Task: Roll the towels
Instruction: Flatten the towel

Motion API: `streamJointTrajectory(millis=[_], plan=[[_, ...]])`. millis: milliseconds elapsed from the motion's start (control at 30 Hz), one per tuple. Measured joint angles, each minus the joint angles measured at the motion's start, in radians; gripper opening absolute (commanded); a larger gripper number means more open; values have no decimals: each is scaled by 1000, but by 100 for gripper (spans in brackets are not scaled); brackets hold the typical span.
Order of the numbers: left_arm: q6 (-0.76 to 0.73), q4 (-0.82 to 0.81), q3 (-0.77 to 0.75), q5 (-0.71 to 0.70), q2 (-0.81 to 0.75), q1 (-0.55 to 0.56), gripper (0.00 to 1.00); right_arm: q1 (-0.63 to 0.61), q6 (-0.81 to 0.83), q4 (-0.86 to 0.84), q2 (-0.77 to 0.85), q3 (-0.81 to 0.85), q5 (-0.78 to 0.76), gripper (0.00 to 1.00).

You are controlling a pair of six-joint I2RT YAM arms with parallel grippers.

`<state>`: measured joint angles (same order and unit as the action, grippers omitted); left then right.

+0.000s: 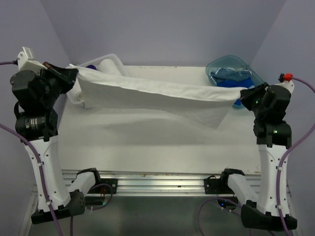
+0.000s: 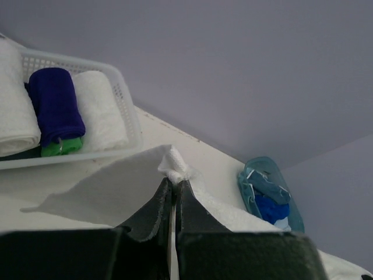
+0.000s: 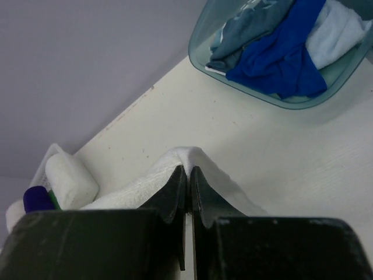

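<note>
A large white towel (image 1: 157, 96) hangs stretched in the air across the table, held at both ends and sagging to a point at the lower right. At the far left my left gripper (image 1: 74, 73) is shut on one bunched corner; the left wrist view shows the white towel (image 2: 175, 163) poking out above the left gripper (image 2: 173, 181). My right gripper (image 1: 244, 93) is shut on the opposite end, and in the right wrist view the white towel (image 3: 186, 156) folds over the right gripper (image 3: 188, 169).
A white lattice basket (image 2: 131, 116) at the back left holds rolled towels: a purple one (image 2: 55, 105), a green one (image 2: 61, 147) and white ones (image 2: 99, 111). A teal tub (image 3: 291, 104) at the back right holds loose blue towels (image 3: 280, 58).
</note>
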<state>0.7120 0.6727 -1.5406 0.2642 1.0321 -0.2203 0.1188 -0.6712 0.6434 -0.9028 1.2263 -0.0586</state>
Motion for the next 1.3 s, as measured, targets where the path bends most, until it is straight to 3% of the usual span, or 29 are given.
streamJointTrajectory(millis=[500, 767, 967, 1133, 1300], plan=[[-76, 151, -172, -75, -209, 7, 0, -30, 75, 244, 238, 344, -89, 0], [-95, 176, -193, -144, -263, 47, 0, -71, 101, 324, 255, 410, -139, 0], [-104, 161, -106, -186, -277, 53, 0, -86, 108, 321, 277, 269, -156, 0], [-104, 104, 166, -201, -280, 53, 0, -87, 101, 262, 248, -4, -139, 0], [-103, 40, 409, -204, -114, 53, 0, -90, 70, 96, 31, -229, -97, 0]])
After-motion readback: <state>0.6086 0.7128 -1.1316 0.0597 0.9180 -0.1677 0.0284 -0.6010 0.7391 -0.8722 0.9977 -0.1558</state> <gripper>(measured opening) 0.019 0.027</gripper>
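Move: Each hand already holds one corner of the raised white towel. The middle of the bare table lies from the left hand about 28 cm right, 3 cm back and 42 cm down, and from the right hand about 33 cm left, 2 cm back and 33 cm down. The white basket is some 22 cm ahead of the left hand, 4 cm left and 38 cm below; the blue bin is about 23 cm ahead of the right hand, 9 cm right and 28 cm below. Keeping the towel's corners pinched, both hands swing back and up about 15 cm, then down 25 and forward. ##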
